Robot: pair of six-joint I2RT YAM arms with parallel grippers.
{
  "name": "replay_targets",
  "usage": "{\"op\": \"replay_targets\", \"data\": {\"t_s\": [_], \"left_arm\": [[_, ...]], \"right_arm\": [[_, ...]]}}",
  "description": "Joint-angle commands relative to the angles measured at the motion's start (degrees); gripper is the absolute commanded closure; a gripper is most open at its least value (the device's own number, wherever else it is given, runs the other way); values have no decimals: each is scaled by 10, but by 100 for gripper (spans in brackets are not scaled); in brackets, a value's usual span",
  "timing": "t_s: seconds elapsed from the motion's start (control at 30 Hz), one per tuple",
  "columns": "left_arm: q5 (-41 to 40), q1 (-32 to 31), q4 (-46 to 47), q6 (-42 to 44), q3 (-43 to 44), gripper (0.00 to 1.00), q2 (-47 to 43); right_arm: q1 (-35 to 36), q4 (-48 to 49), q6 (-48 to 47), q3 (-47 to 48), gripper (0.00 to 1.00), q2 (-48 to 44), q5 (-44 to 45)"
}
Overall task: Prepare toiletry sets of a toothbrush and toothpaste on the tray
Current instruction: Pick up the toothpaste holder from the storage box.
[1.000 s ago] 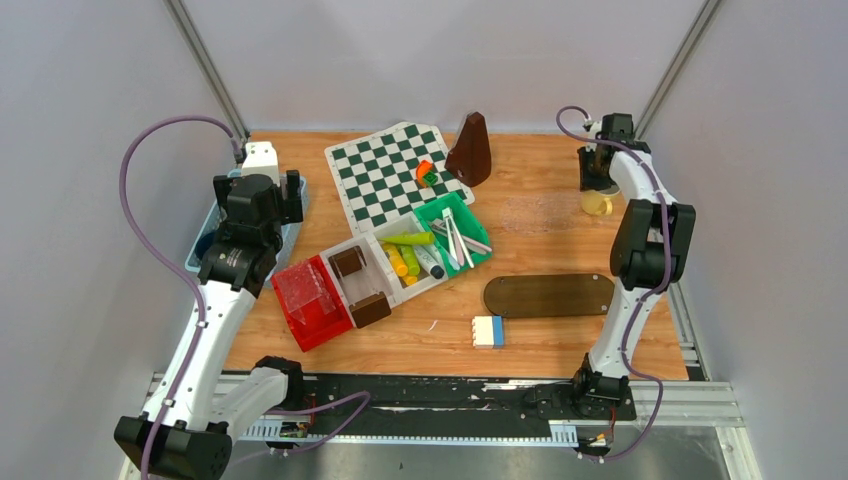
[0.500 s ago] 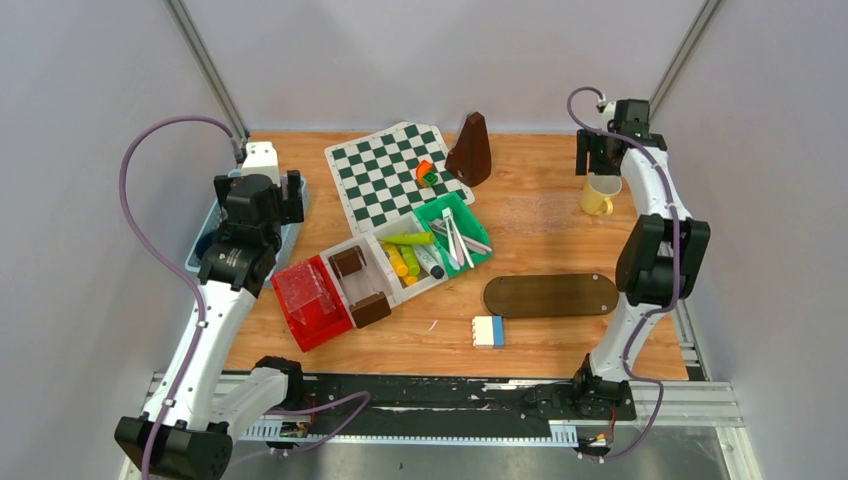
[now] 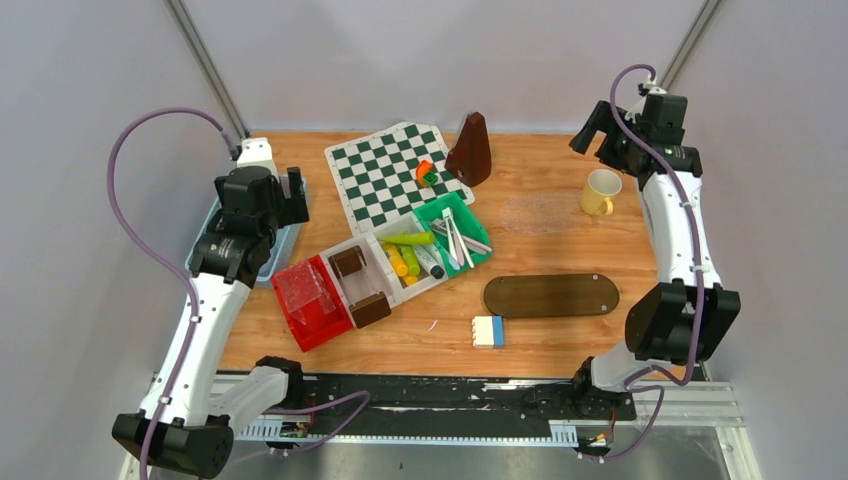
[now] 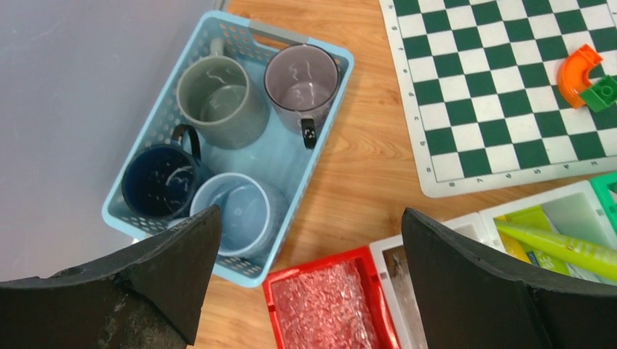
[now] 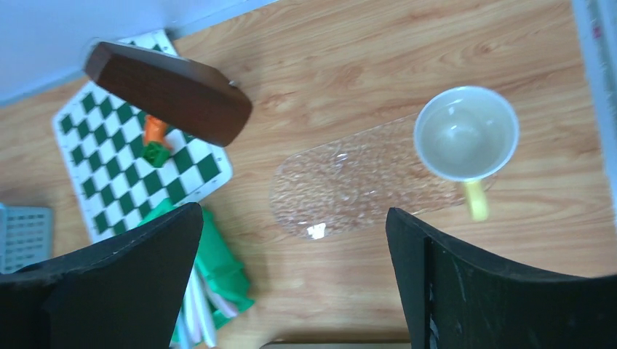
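Note:
A pale yellow mug (image 3: 601, 191) (image 5: 466, 133) stands upright and empty on the right end of a clear, textured oval tray (image 3: 535, 213) (image 5: 349, 185). My right gripper (image 3: 597, 138) (image 5: 292, 212) hangs open above the tray, apart from the mug. My left gripper (image 4: 311, 218) is open over the near corner of a light blue basket (image 4: 333, 102). The basket holds a grey-green mug (image 4: 222, 91), a grey mug (image 4: 300, 76), a dark blue mug (image 4: 161, 182) and a light blue mug (image 4: 236, 214). Whitish toothbrushes (image 3: 455, 237) lie in a green bin. Green and yellow tubes (image 3: 405, 250) lie in the white bin beside it.
A green-and-white chessboard (image 3: 385, 175) carries orange and green bricks (image 3: 427, 172), with a brown wedge-shaped block (image 3: 470, 150) next to it. A red bin (image 3: 310, 300), a dark brown oval board (image 3: 550, 295) and a blue-and-white block (image 3: 489, 331) lie nearer the front.
My right gripper opened, let go of the pale yellow mug on the clear tray, and rose away towards the back right. The left arm barely shifted.

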Motion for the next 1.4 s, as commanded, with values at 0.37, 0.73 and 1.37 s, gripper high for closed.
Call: {"op": "replay_targets", "data": {"t_s": [0.37,0.73,1.37], "left_arm": [[87,3,-187,-171,-14,0,4],[66,3,-161,-206,-86,4,41],[-155,-123,-285,-286,-19,0,221]], "right_arm": [[3,147,202,-228,0,-183,-204],[41,149,192,-305,3,-247,-152],[47,139,169,-332,3,-250,-159]]}}
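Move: The toothpaste holder, the clear box in the red bin, lies some 25 cm below the left hand, about 5 cm back and 3 cm to its right. The mug basket is centred roughly 10 cm ahead and 9 cm left of that hand, the white bin's middle some 2 cm back and 14 cm right, both about as low. From the right hand the holder is about 59 cm left, 19 cm back and 23 cm below. The open left hand sinks 16 cm and back towards the holder, tipping down; right retreats back-left from the mug. ##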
